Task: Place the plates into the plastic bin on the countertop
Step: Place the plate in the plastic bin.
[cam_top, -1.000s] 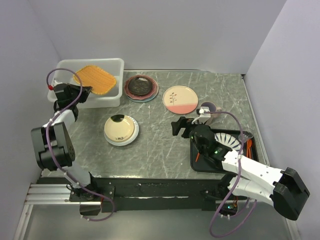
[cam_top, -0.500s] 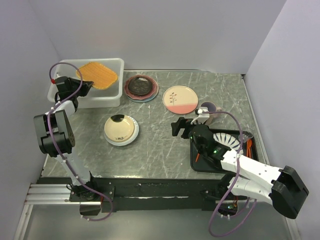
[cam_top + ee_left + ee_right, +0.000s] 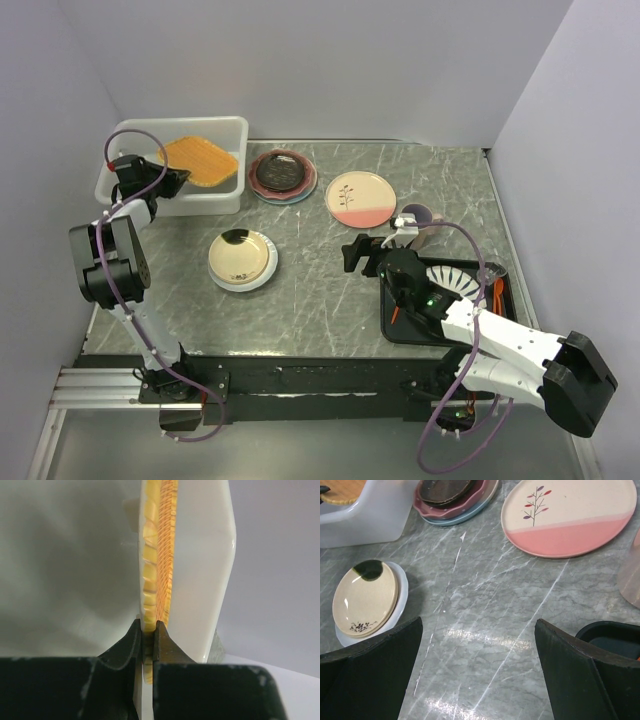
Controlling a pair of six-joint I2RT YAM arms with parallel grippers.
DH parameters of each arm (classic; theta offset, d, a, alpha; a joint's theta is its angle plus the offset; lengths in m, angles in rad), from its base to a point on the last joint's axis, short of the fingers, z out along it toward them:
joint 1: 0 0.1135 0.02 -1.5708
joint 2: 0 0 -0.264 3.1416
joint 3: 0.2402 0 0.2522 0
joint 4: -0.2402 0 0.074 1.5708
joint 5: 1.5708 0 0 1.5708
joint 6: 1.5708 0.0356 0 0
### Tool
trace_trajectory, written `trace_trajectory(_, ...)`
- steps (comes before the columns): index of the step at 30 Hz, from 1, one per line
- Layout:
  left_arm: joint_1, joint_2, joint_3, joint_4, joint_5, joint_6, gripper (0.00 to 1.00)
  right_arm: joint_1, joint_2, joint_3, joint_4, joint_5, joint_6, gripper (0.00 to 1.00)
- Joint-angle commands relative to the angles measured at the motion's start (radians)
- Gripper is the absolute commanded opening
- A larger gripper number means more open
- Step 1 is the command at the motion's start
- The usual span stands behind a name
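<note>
My left gripper (image 3: pixel 168 178) is shut on the edge of the orange textured plate (image 3: pixel 200 160) and holds it tilted over the translucent plastic bin (image 3: pixel 232 128). In the left wrist view the plate (image 3: pixel 159 555) is edge-on between my fingers (image 3: pixel 131 642). A tan-gold plate on a white plate (image 3: pixel 241 258) lies on the countertop (image 3: pixel 320 290), also in the right wrist view (image 3: pixel 365 599). A dark brown pink-rimmed plate stack (image 3: pixel 282 174) and a pink and cream plate (image 3: pixel 360 198) lie behind. My right gripper (image 3: pixel 362 256) is open above bare countertop (image 3: pixel 485 640).
A black tray (image 3: pixel 395 325) at the right holds a white plate with dark radial stripes (image 3: pixel 455 278) and orange utensils. A pinkish cup (image 3: pixel 418 222) stands behind my right gripper. Walls close in the left, back and right sides.
My left gripper has carried the orange plate a little down and to the right over the bin. My right arm has barely moved.
</note>
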Motion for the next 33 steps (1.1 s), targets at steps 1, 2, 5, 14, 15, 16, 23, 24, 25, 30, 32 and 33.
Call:
trace_trajectory(1, 0.002, 0.014, 0.081, 0.078, 0.050, 0.007, 0.04, 0.006, 0.001, 0.058, -0.005, 0.007, -0.009, 1.00)
trace_trajectory(2, 0.004, 0.023, 0.089, 0.077, 0.051, 0.010, 0.04, 0.006, 0.003, 0.061, -0.008, 0.007, -0.011, 1.00)
trace_trajectory(5, 0.004, 0.024, 0.090, 0.067, 0.047, 0.019, 0.07, 0.006, 0.004, 0.062, -0.008, 0.009, -0.012, 1.00)
trace_trajectory(14, 0.002, 0.029, 0.104, 0.015, 0.025, 0.046, 0.40, 0.006, -0.003, 0.081, -0.031, -0.002, -0.025, 1.00)
trace_trajectory(15, 0.002, 0.032, 0.107, 0.009, 0.021, 0.050, 0.41, 0.006, -0.006, 0.082, -0.035, -0.001, -0.028, 1.00)
trace_trajectory(16, 0.002, 0.035, 0.110, 0.003, 0.021, 0.056, 0.43, 0.006, -0.008, 0.079, -0.035, 0.004, -0.028, 1.00)
trace_trajectory(23, 0.002, 0.047, 0.138, -0.067, -0.016, 0.087, 0.65, 0.006, -0.028, 0.068, -0.040, 0.001, -0.026, 1.00)
trace_trajectory(24, 0.004, 0.046, 0.136, -0.072, -0.019, 0.090, 0.67, 0.006, -0.029, 0.068, -0.041, -0.001, -0.028, 1.00)
trace_trajectory(25, 0.004, 0.043, 0.136, -0.075, -0.027, 0.092, 0.70, 0.006, -0.029, 0.070, -0.041, -0.001, -0.029, 1.00)
trace_trajectory(30, 0.002, 0.028, 0.141, -0.110, -0.059, 0.115, 0.77, 0.006, -0.029, 0.078, -0.046, 0.002, -0.037, 1.00)
trace_trajectory(32, 0.002, 0.026, 0.159, -0.155, -0.085, 0.125, 0.80, 0.005, -0.029, 0.076, -0.046, 0.001, -0.035, 1.00)
trace_trajectory(33, -0.002, 0.031, 0.168, -0.175, -0.096, 0.144, 0.82, 0.004, -0.029, 0.075, -0.046, 0.001, -0.035, 1.00)
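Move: The left hand is already over the plastic bin, still pinching the near-left rim of the woven orange plate. The bin's middle lies about 6 cm ahead, 3 cm left and 6 cm below, and the plate's own middle some 5 cm ahead and 4 cm right. The dark plate stack stands roughly 23 cm right and 7 cm ahead of the hand. From the idle right hand, the bin is about 32 cm ahead and 46 cm left. The left fingers let go of the woven plate's rim inside the bin, opening from nearly shut to about four fifths wide. The left hand almost stays in place meanwhile, creeping some 1.5 cm forward and about as much left towards the bin's middle, with its left side rolling up about 5 degrees. ##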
